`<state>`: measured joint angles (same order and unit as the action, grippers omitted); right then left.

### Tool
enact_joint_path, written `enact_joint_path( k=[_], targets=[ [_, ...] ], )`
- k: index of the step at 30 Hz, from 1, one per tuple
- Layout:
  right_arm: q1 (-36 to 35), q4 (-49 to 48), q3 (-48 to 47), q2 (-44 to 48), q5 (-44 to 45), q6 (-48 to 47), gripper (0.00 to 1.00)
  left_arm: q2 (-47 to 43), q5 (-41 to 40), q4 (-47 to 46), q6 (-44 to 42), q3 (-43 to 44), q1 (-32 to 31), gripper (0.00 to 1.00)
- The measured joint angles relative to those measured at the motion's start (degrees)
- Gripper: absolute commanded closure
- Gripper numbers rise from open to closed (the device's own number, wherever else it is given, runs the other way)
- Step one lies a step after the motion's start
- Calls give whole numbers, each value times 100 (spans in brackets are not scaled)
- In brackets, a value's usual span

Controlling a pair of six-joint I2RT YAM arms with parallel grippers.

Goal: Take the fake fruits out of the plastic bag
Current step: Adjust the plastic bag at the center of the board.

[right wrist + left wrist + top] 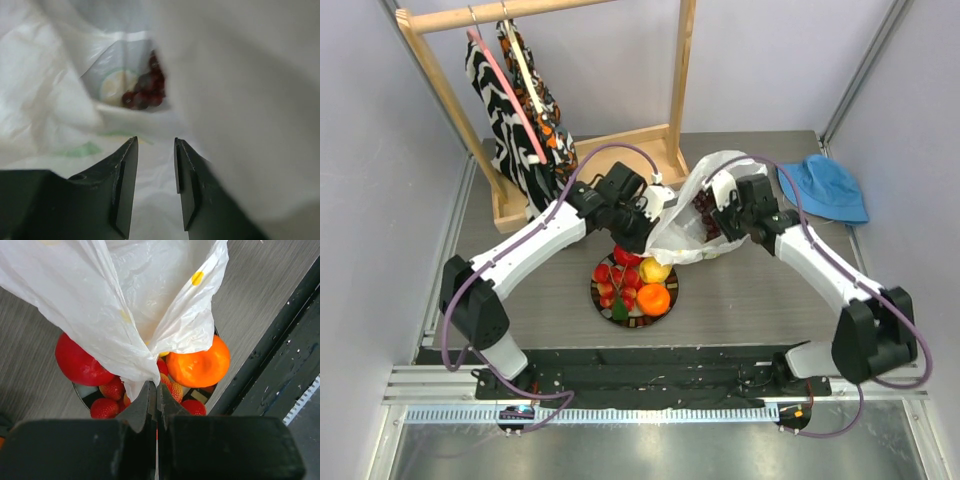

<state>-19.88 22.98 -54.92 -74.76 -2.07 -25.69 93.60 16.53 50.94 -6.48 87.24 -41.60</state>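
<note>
The plastic bag (692, 238) lies crumpled behind a small plate (592, 289). On the plate sit a red apple (626, 255), a lemon (654, 269), an orange (653, 298) and red berries (615, 281). My left gripper (642, 228) is shut on a corner of the bag (125, 300) and holds it over the apple (80, 362) and orange (197, 365). My right gripper (717, 218) reaches into the bag's mouth. Its jaws (155, 141) stand a little apart with only bag film (240, 100) behind them. A dark grape bunch (145, 95) lies deeper in the bag, beyond the fingertips.
A blue hat (825, 188) lies at the back right. A wooden clothes rack (620, 148) with patterned garments (520, 110) stands at the back left. The black rail of the table's near edge (280, 365) runs just beside the plate (85, 391).
</note>
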Motion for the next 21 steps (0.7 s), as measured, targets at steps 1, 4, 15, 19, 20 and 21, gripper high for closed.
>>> enact_joint_path(
  k=[1,4,15,19,20,21],
  targets=[
    [98,-7,-188,-232,2,76,58,63,-2,-2,20,50,0,100],
    [313,-48,-800,-946,-15,313,56,282,0,-39,125,260,0,100],
    [385,-81,-2131,-2669,-210,1043,22,339,142,-160,337,459,0,100],
    [387,-109,-2369,-3375,-22,1320,21,341,188,-190,332,459,0,100],
    [385,-116,-2448,-3528,66,1364,21,341,197,-197,330,459,0,100],
    [385,-122,-2562,-3722,144,1392,22,341,199,-201,326,459,0,100]
  ],
)
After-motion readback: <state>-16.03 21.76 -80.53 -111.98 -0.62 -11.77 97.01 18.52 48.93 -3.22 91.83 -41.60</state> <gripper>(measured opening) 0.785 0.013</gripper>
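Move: My right hand is at the bag's open mouth. The grapes inside lie about 7 cm ahead, 5 cm to its left and 10 cm below. The lemon is some 6 cm back and 17 cm left of that hand, and the blue hat about 11 cm ahead and 21 cm to its right. From my left hand, shut on the bag's near-left edge, the grapes are roughly 14 cm ahead, 17 cm right and 14 cm lower. I reach my right hand forward into the bag, about 12 cm in all, nearly level at first and then plunging some 9 cm down towards the grapes. The fingers spread wide as the wrist tips further down and turns some 15 degrees clockwise, with plastic coming over them. My left hand keeps its pinch on the edge, easing a couple of centimetres right and forward and rising slightly. ##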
